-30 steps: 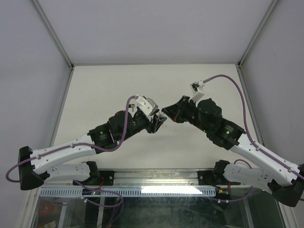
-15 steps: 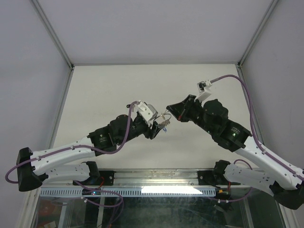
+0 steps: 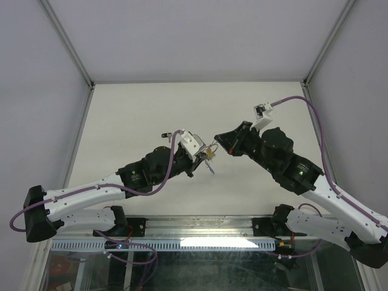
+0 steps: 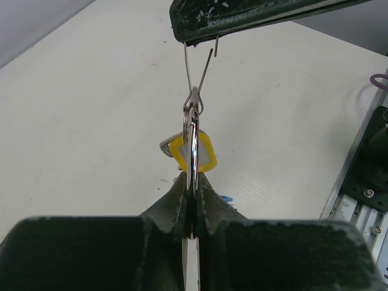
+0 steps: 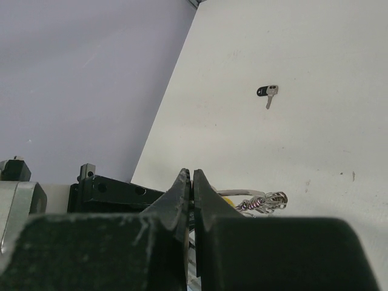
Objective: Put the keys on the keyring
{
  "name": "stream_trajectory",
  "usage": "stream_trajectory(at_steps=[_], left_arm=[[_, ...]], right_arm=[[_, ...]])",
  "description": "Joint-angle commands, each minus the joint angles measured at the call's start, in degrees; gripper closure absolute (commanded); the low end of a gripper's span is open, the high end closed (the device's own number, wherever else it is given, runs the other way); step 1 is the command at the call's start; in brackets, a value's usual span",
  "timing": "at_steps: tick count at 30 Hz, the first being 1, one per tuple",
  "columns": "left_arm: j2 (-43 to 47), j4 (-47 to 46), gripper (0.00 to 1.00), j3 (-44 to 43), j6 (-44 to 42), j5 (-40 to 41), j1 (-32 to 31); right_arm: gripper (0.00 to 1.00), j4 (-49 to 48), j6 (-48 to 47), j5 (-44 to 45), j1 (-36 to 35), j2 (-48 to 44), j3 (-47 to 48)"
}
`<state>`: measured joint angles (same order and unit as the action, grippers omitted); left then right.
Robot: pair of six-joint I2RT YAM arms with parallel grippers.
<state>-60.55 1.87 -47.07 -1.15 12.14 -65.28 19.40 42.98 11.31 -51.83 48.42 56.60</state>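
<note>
In the left wrist view my left gripper is shut on a bright steel ring seen edge-on, held in the air. The key with the yellow tag hangs on that ring. A twisted joint links the ring to the keyring, a thin wire loop running up into my right gripper's fingers. The right gripper is shut on that wire. A blue bit shows beside the right finger. From above, both grippers meet over the table's middle.
A small key with a dark head lies alone on the white table. Grey walls and metal posts close in the table on three sides. The arm bases sit on the rail at the near edge.
The left gripper was open half a second ago and has now shut on the steel ring, reaching a little lower. The right arm has drawn slightly to the right.
</note>
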Motion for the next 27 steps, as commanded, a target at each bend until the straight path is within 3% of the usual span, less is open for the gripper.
stream_trajectory(at_steps=[1,2,5,8,13,19,26,27], left_arm=[[1.2,-1.3,1.00,-1.9,0.5,1.9,-0.3],[1.4,-0.6,1.00,-2.0,0.7,2.0,-0.2],[1.6,1.8,1.00,-3.1,1.6,1.9,-0.2],[1.2,3.7,1.00,-4.0,4.2,0.9,1.2],[-0.8,4.7,1.00,-4.8,10.5,-10.6,9.7],[-5.7,9.8,1.00,-8.8,11.8,-10.5,13.4],[-10.1,11.0,1.00,-9.5,14.0,-15.8,17.7],[-11.5,10.9,1.00,-10.0,13.8,-16.1,17.7]], right_arm=[[1.00,-2.4,-2.8,4.9,0.0,-1.8,1.5],[0.99,-2.2,-3.7,6.5,0.0,-1.8,1.2],[0.69,-0.4,-8.6,12.4,0.0,-1.2,1.2],[0.52,4.4,-13.6,19.2,0.0,0.2,3.1],[0.47,6.5,-15.9,22.0,0.0,-0.7,2.8],[0.39,5.4,-16.9,20.8,0.0,-1.9,1.4],[0.02,6.0,-19.4,16.3,0.0,-2.6,3.1],[0.01,5.1,-21.3,15.8,0.0,-3.5,2.7]])
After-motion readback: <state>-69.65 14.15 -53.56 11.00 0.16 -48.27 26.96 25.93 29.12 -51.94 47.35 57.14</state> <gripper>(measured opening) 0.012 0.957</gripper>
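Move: My left hand has the keyring pinched. The black-tagged key lies on the table about 23 cm ahead of it, 16 cm to its left and 24 cm below. The ring's middle sits some 4 cm above this hand, 2 cm right and 1 cm ahead; the yellow tag is level, 3 cm to the right. From my right hand, still on the ring's upper part, the ring's middle is 4 cm below, 2 cm left and 1 cm back. I open my right fingers wide and let go of the ring, drawing that hand some 6 cm to the right, a little forward and down, its left side rolling down about 20 degrees. My left hand keeps its pinch and then carries the keyring forward and down about 5 cm each and somewhat left, towards the black-tagged key, tipping downward some 20 degrees. ##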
